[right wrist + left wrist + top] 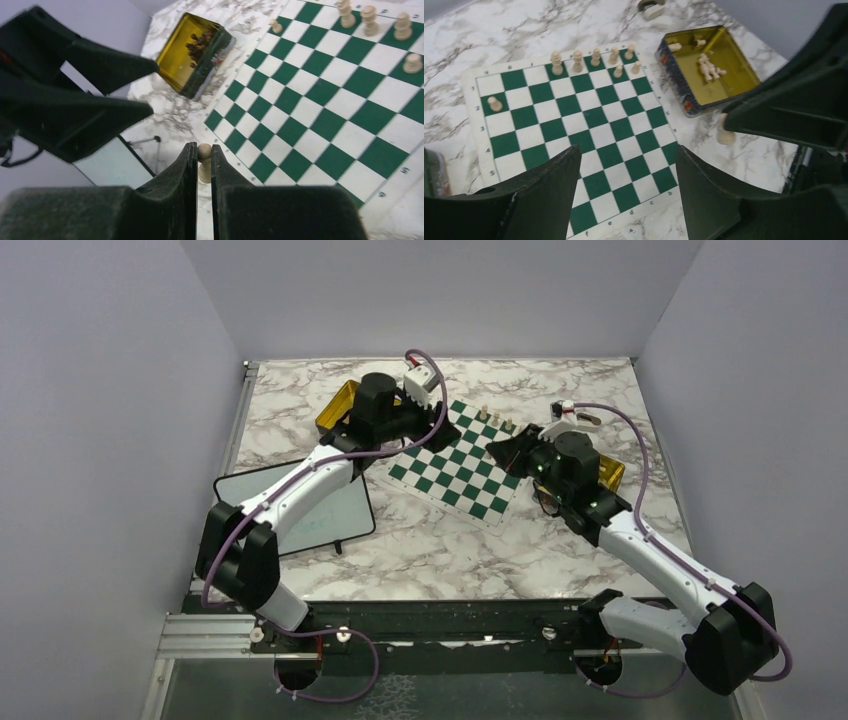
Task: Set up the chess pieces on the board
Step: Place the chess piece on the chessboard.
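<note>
The green-and-white board [455,462] lies mid-table. Several beige chess pieces [595,56] stand in a row along its far edge, and a lone pawn [495,103] stands near its left side. My left gripper [628,150] hangs open over the board's far left edge with nothing between its fingers. My right gripper [202,148] is shut on a beige pawn [204,170], held above the board; the same pawn [725,135] shows under the right gripper in the left wrist view.
A gold tin [706,70] holding loose beige pieces sits right of the board. Another gold tin [197,52] with dark pieces sits on the far left. A black-framed whiteboard [320,515] lies at the front left. Grey walls enclose the marble table [420,540].
</note>
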Motion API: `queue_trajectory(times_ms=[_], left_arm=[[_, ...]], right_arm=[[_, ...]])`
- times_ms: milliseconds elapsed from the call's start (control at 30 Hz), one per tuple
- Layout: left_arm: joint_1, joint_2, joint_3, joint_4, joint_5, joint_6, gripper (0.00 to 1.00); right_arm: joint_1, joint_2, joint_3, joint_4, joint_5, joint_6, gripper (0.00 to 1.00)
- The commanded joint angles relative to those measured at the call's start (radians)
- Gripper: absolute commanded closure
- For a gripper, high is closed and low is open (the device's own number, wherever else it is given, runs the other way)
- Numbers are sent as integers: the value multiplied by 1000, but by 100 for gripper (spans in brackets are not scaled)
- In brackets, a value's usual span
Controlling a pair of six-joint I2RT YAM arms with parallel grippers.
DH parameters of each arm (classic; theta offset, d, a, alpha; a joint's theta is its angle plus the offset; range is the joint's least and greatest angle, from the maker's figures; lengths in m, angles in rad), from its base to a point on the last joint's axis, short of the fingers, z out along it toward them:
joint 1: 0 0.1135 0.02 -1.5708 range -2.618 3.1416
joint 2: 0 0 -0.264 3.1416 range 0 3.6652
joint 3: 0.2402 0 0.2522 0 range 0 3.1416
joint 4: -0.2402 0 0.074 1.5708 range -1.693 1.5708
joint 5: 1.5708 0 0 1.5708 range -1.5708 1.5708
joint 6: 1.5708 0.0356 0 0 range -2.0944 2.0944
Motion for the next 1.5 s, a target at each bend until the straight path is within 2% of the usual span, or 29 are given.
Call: queue_trajectory(times_ms=[0,233,400,500,633,767,833,1000,1467], left_arm=[[-16,-128,-138,262,173,-42,30],[-31,-145,-208,363,314,-89,29],[-54,-106,-171,365,316,-87,29],[-60,-74,-151,365,293,-91,32],[-62,-57,-144,365,268,-93,44],[-61,-56,-146,359,268,-75,64],[-61,-57,-148,337,255,-60,69],[-60,-28,-104,209,267,8,71],[-59,-44,-116,155,224,15,71]], right_arm=[[1,20,52,140,-69,110,91],[1,53,80,208,-112,171,91],[1,78,97,236,-140,186,92],[1,89,106,237,-162,190,92],[2,84,102,235,-180,190,92],[1,71,84,226,-204,175,92],[1,71,85,205,-232,152,91],[2,67,56,194,-287,153,91],[2,24,24,128,-281,124,91]])
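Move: Over the middle of the chessboard, the piece in the right gripper lies about 7 cm back, 9 cm to the right and 4 cm below the left hand. From the left hand, the row of standing white pieces is roughly 7 cm ahead, 11 cm right and 21 cm down. For the right hand, the left gripper waits some 6 cm ahead, 8 cm left and 4 cm higher; the gold tray of white pieces is about 2 cm back, 21 cm right and 21 cm down. Bringing the two hands together above the board: the left comes back about 7 cm and some 4 cm right, first rising, then sinking, swinging clockwise and narrowing its wide-open fingers by the piece. The right, still pinching it, lifts about 5.5 cm while moving 4 cm left and rolling its left side up, then eases down 2 cm. Whether the left pads touch the piece can't be seen. ##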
